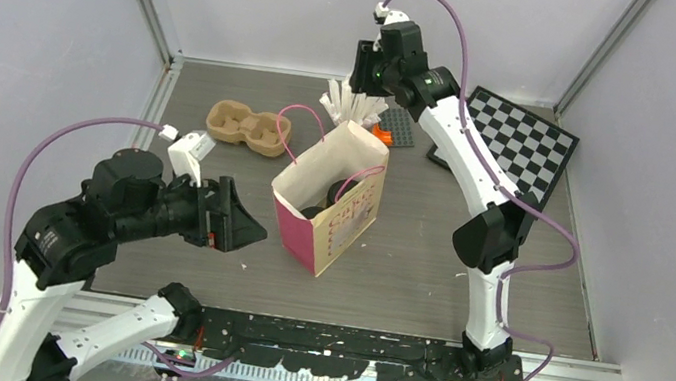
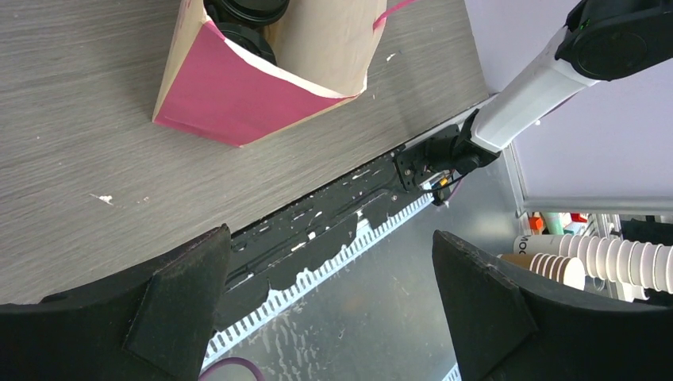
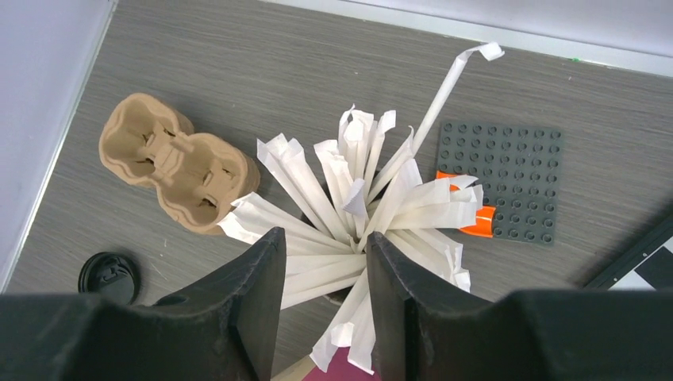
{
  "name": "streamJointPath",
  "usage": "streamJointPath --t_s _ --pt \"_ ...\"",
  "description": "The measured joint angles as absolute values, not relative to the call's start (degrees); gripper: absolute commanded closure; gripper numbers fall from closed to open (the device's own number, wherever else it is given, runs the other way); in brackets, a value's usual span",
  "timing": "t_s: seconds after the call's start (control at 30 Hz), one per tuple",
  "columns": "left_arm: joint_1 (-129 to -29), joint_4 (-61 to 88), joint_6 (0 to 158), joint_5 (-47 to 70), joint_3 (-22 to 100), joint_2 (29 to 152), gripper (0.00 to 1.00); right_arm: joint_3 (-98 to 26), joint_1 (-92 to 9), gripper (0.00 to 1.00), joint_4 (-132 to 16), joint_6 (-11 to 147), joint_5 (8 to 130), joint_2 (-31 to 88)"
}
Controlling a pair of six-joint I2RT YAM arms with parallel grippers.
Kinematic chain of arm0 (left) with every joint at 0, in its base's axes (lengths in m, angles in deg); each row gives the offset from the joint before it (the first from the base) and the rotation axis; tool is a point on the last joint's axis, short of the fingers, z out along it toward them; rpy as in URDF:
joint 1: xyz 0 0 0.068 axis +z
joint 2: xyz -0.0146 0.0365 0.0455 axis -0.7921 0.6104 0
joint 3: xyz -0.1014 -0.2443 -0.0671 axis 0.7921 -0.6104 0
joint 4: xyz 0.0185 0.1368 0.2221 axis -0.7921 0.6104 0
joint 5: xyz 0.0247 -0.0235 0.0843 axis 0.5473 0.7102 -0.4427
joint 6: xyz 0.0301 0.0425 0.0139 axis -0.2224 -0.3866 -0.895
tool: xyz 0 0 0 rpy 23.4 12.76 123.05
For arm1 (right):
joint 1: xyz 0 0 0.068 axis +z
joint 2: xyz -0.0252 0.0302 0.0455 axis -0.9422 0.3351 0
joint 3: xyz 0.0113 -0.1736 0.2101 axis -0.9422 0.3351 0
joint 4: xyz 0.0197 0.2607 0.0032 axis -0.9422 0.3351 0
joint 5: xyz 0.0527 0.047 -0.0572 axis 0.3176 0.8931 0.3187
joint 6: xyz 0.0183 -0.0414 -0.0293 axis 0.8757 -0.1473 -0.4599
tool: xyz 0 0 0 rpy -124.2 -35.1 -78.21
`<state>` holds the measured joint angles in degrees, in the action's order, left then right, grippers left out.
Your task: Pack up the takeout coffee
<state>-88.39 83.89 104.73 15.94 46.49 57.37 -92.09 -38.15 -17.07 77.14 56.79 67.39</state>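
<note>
Two black-lidded coffee cups (image 2: 246,9) (image 2: 248,41) stand inside the open pink and tan paper bag (image 1: 326,209) at the table's middle; both lids show in the top view (image 1: 332,193). My left gripper (image 1: 243,227) hangs left of the bag, wide open and empty; in its wrist view (image 2: 329,274) it is over the table's near edge, with the bag (image 2: 262,95) ahead. My right gripper (image 1: 372,69) is high at the back. In its wrist view (image 3: 321,254) the jaws stand partly apart above the cup of white sticks (image 3: 365,190), holding nothing.
A tan pulp two-cup tray (image 1: 247,126) lies back left. A round black lid (image 3: 109,276) sits on the table near it. A grey studded plate (image 3: 500,171) with an orange brick (image 3: 468,224) and a checkerboard (image 1: 523,142) lie back right. Stacked paper cups (image 2: 611,262) stand off the table.
</note>
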Motion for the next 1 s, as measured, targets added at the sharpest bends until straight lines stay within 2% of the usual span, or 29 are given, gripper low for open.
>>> streamJointPath --t_s 0.4,0.47,0.63,1.0 --pt "-88.39 84.83 104.49 15.92 46.49 58.96 0.0 -92.94 -38.15 0.61 -18.07 75.0 56.22 69.49" --pt "-88.39 84.83 104.49 15.92 46.49 59.01 0.0 -93.05 -38.15 0.7 -18.55 74.69 55.85 70.36" --pt "-88.39 84.87 104.49 15.92 46.49 58.98 0.0 -94.63 -38.15 0.98 -19.54 72.85 54.41 72.42" --pt "-88.39 84.87 104.44 15.11 46.46 58.44 0.0 -98.14 -38.15 1.0 -19.52 70.75 52.55 71.26"
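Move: The wrapped straw tops stand just at my right fingertips, about 2 cm ahead and 3 cm below. The orange piece lies about 5 cm ahead and 7 cm right, well below, with the grey studded plate some 8 cm ahead and 11 cm right. The paper bag stands about 20 cm back and 2 cm left, the drink carrier 24 cm left. From my left hand the straw tops are roughly 39 cm ahead, 15 cm right and 8 cm lower. With my right fingers already half closed, I ease about 3 cm forward into the straw tops, dipping some 2.5 cm as I go, and shut the fingers at the bottom, pinching a wrapped straw near its upper end. Still shut, they then rise about 4 cm, the fingers tipping up slightly. ##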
